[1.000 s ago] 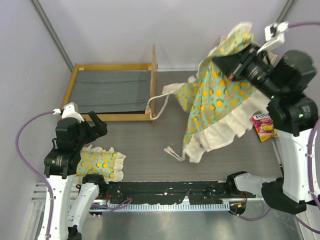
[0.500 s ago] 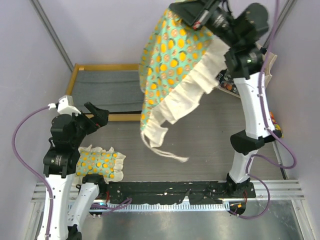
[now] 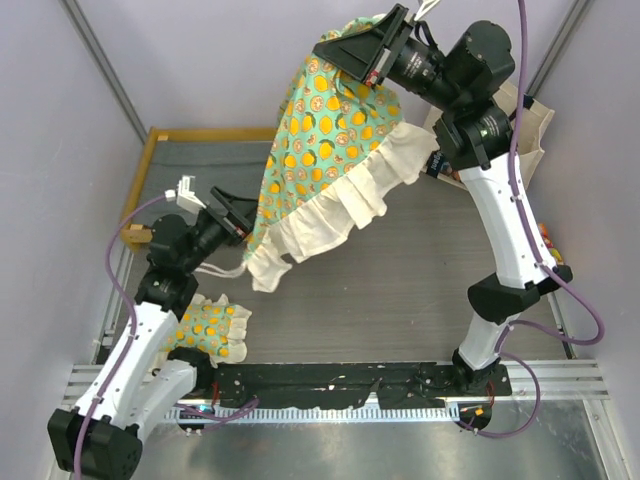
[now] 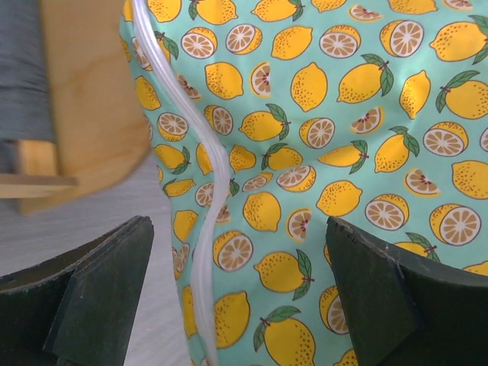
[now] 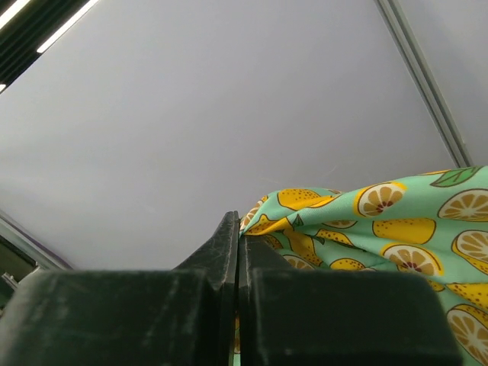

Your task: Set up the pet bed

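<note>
The pet bed's light-wood frame [image 3: 185, 133] with its grey base lies at the back left, its right end hidden behind the hanging cushion. My right gripper [image 3: 330, 45] is shut on a top corner of the green lemon-print mattress cushion [image 3: 320, 140], held high so it drapes down over the frame's right end. In the right wrist view the gripper [image 5: 242, 229] pinches the fabric [image 5: 381, 221]. My left gripper [image 3: 240, 212] is open beside the cushion's lower edge. In the left wrist view the open gripper [image 4: 240, 305] faces the print [image 4: 328, 152], a white tie [image 4: 210, 229] and the wooden headboard [image 4: 84, 99].
A small matching ruffled pillow [image 3: 205, 330] lies at the near left by the left arm's base. A cream tote bag [image 3: 520, 120] stands at the back right behind the right arm. Grey walls close in the table on the left, back and right.
The right arm has swung the cushion from the right side up and left, over the frame's right end. The left arm has risen and reached right toward the cushion's lower edge.
</note>
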{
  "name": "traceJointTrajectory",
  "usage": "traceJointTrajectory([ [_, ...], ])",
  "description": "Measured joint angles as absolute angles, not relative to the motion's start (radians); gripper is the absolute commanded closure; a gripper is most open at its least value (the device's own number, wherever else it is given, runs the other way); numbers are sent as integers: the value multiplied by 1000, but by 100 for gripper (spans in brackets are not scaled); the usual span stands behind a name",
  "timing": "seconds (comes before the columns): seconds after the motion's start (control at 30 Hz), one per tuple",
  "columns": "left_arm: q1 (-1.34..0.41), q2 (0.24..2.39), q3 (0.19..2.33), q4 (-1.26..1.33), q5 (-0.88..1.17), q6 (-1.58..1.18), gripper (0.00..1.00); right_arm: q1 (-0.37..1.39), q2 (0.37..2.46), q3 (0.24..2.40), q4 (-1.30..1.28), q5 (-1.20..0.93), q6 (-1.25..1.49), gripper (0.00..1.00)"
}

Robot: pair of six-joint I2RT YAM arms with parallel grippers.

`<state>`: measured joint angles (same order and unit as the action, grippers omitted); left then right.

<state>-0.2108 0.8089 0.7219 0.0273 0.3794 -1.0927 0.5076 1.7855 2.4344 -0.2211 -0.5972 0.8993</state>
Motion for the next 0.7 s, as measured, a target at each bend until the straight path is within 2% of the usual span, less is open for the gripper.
traceJointTrajectory([
  [0.07, -246, 817, 684, 104, 384, -1144, 0, 508, 1768, 2423, -218, -597, 889, 99],
  [0.17, -278, 838, 643, 220, 390, -1222, 14, 508, 1735, 2383, -216, -597, 874, 99],
  [0.27, -303, 880, 629, 329, 403, -1282, 35, 509, 1716, 2350, -216, -595, 859, 99],
  [0.3, -313, 898, 628, 371, 408, -1301, 48, 509, 1712, 2340, -216, -593, 853, 99],
  [0.37, -331, 928, 627, 438, 421, -1329, 61, 509, 1708, 2324, -217, -587, 840, 99],
  [0.4, -343, 941, 626, 468, 427, -1338, 85, 509, 1708, 2317, -217, -585, 835, 99],
  [0.43, -353, 951, 626, 492, 432, -1350, 95, 509, 1707, 2310, -217, -582, 830, 99],
  [0.47, -362, 958, 625, 513, 435, -1361, 100, 509, 1707, 2302, -217, -579, 825, 99],
  [0.7, -386, 966, 624, 595, 450, -1364, 100, 509, 1687, 2255, -228, -563, 794, 99],
])
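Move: The nearest part of the hanging lemon-print cloth is about 7 cm right, 1 cm back and 3 cm above my open left hand. The wooden bed frame's middle is some 25 cm ahead, 10 cm left and 28 cm below, and the small lemon cushion about 13 cm back, 9 cm left and equally low. From my right hand, already holding the cloth's top, that grasp spot is roughly 5 cm back, 10 cm left and 29 cm below. I slide my open left hand about 7 cm right into the hanging cloth and, still travelling, shut the fingers fully to pinch a fold between the tips. As it goes, the hand climbs some 4 cm, rolls its left side down and swings clockwise, roughly 15 degrees each. My right hand keeps its grip high up and sinks about 3 cm. ##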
